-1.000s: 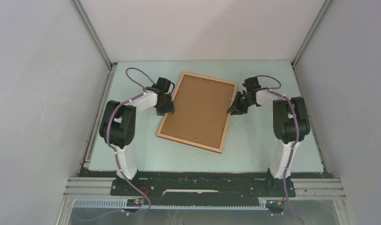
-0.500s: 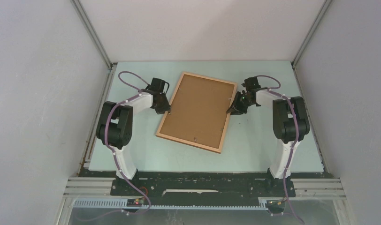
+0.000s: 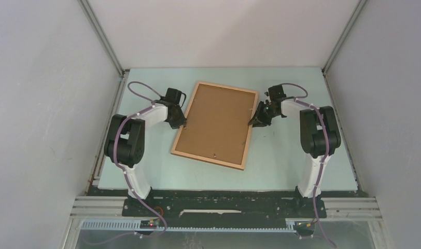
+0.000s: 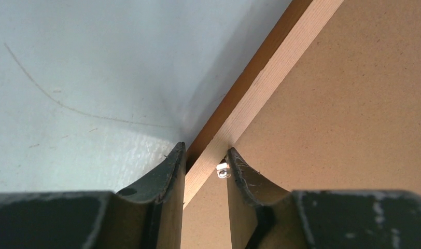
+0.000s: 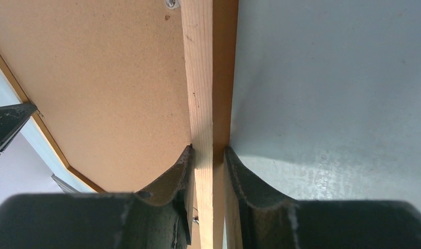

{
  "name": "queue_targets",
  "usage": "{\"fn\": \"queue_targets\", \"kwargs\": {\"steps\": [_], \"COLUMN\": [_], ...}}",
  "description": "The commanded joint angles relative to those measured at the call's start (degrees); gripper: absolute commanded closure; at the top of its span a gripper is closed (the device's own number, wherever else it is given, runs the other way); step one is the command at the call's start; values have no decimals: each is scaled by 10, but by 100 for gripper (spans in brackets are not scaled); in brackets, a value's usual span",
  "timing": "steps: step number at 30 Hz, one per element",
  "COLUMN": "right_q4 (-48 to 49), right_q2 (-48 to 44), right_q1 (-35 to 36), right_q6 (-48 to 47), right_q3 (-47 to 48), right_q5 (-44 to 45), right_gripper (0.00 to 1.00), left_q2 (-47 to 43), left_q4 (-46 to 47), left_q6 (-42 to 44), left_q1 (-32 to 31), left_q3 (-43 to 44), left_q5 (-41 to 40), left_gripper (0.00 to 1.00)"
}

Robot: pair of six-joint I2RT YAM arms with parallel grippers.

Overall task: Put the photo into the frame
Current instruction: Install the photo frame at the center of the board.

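The frame [image 3: 229, 88] lies back up on the table, slightly askew, with the brown backing board [image 3: 216, 123] set in it. The photo is hidden. My left gripper [image 3: 184, 123] is shut on the frame's left rail [image 4: 270, 67]: one finger is outside it, and the other is on the board side beside a small metal clip [image 4: 223, 169]. On the opposite side my right gripper [image 3: 252, 123] is shut on the right rail [image 5: 200, 78], its fingers [image 5: 180, 171] pressed against both faces of the wood.
The pale green table [image 3: 281, 155] is walled in by grey panels on three sides. A dark rail at the near edge [image 3: 224, 205] carries both arm bases. A thin scratch marks the table [image 4: 53, 98] left of the frame.
My left gripper drew back to the frame's left rail and closed on it. The frame shifted slightly to the left. The right gripper kept its hold.
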Motion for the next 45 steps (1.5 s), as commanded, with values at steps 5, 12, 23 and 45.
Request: {"fn": "queue_targets", "kwargs": {"steps": [5, 12, 23, 45], "right_q4": [-14, -14, -13, -21], "right_q2": [12, 11, 15, 21], "right_q1": [3, 2, 2, 5], "right_q6": [-11, -12, -13, -18], "right_q3": [9, 8, 11, 21], "right_q5": [-3, -4, -13, -13], "right_gripper": [84, 84, 84, 87], "left_q2": [-49, -48, -79, -93], "left_q4": [-58, -73, -54, -16], "left_q6": [-82, -165, -75, -3], "left_q1": [21, 22, 11, -24], "left_q3": [-37, -43, -44, -85], "left_q5": [-54, -51, -89, -116], "left_gripper": [100, 100, 73, 32]}}
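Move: Both grippers already pinch the photo frame's long rails, the left hand on its left rail and the right hand on its right. The board's centre lies about 15 cm right and 2 cm ahead of the left hand, and 8 cm left and 2 cm ahead of the right. From the left hand, the frame's middle is some 12 cm right and 2 cm ahead, a metal clip 1 cm right and 1 cm back, and the near-rail clip 11 cm right and 13 cm back. Keeping its pinch at first, the left hand draws the left rail back some 3 cm and slightly left while turning about 10 degrees counter-clockwise, against the right hand, which keeps hold of the right rail and creeps about 1 cm left. The left fingers then open wide around the rail as the hand eases another centimetre or so left and back, rolling its left side up and undoing most of its turn, so that the outer finger stands clear while the inner stays close beside the clip. ##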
